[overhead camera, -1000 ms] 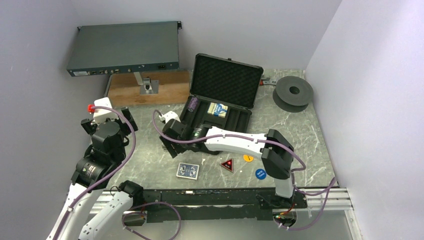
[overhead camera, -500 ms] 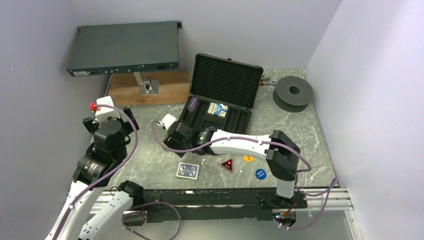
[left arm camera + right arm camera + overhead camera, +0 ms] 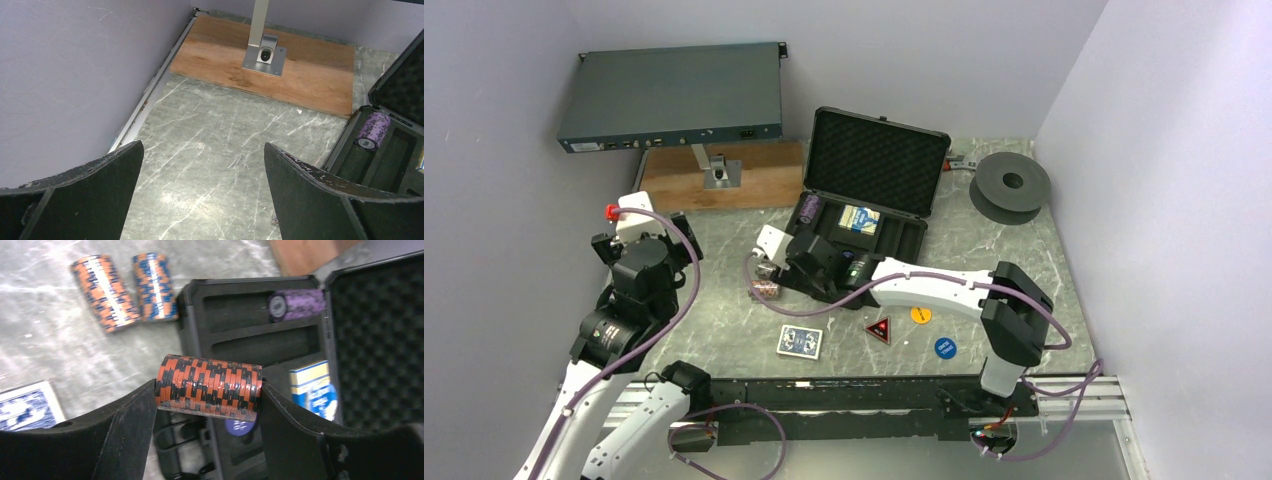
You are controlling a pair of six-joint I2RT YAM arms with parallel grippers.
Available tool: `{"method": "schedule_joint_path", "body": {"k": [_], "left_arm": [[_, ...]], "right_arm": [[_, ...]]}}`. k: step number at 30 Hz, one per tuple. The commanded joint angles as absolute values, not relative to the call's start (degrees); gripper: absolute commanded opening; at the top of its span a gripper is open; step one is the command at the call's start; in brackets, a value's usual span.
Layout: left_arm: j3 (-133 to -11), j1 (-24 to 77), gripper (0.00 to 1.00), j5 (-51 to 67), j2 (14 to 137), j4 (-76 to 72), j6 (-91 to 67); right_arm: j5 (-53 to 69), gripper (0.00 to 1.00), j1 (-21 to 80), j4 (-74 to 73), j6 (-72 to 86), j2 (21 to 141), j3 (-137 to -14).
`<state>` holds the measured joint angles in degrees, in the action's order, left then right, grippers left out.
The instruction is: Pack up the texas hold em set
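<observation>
The black briefcase (image 3: pixel 921 238) lies open on the table with its foam lid (image 3: pixel 879 160) upright. In its tray sit a purple chip roll (image 3: pixel 809 208) (image 3: pixel 295 304) and a blue card deck (image 3: pixel 859 218) (image 3: pixel 314 389). My right gripper (image 3: pixel 792 256) (image 3: pixel 208 390) is shut on an orange-and-black chip roll (image 3: pixel 208 386), held over the tray's near left corner. Two more orange-and-blue chip rolls (image 3: pixel 105 291) (image 3: pixel 764 284) lie on the table left of the case. My left gripper (image 3: pixel 642 225) (image 3: pixel 202 147) hangs open over bare table, far left.
On the near table lie another blue card deck (image 3: pixel 799 341), a red-triangle button (image 3: pixel 879 329), an orange button (image 3: pixel 920 315) and a blue button (image 3: pixel 944 347). A wooden board (image 3: pixel 724 175) with a grey rack unit (image 3: pixel 672 97) stands at the back left, a dark spool (image 3: pixel 1010 185) at the back right.
My right arm has carried the chip roll rightward and toward the case, uncovering the two rolls on the table. The left arm has hardly moved.
</observation>
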<state>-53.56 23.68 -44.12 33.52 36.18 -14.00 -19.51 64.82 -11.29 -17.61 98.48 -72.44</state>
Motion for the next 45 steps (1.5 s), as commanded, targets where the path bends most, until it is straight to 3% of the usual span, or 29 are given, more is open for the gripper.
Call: {"method": "schedule_joint_path", "body": {"k": [1, 18, 45], "left_arm": [[-53.1, 23.4, 0.96, -43.3, 34.1, 33.7, -12.9], [-52.9, 23.2, 0.96, -42.6, 34.1, 33.3, -12.0], [-52.6, 23.0, 0.96, -41.1, 34.8, 32.7, -11.3]], "right_arm": [[-19.5, 0.00, 60.9, -0.3, -24.9, 95.4, -73.0], [6.0, 0.00, 50.8, -11.0, -32.5, 106.2, -86.8], [12.2, 0.00, 47.4, -6.5, -31.4, 112.7, -89.9]]}}
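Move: The right hand already holds the orange-black chip roll. The near end of the case's left slot lies about 10 cm ahead, 1 cm left and some 10 cm below. The purple roll in its far end is 17 cm ahead and 3 cm right of the hand; the two blue-orange rolls lie on the table, one 2 cm ahead and 6 cm left, the other 2 cm back and 8 cm left. From the left hand, that slot end is roughly 14 cm ahead, 25 cm right and 26 cm below. The right hand carries the orange-black chip roll forward some 9 cm over the open case towards the near end of the left slot, first about level with a small swing to the right that it then takes back. As the forward travel eases it sinks about 5 cm from its highest point and turns roughly 15 degrees counter-clockwise, bringing the roll closer to the line of the purple one, fingers keeping their hold throughout. ##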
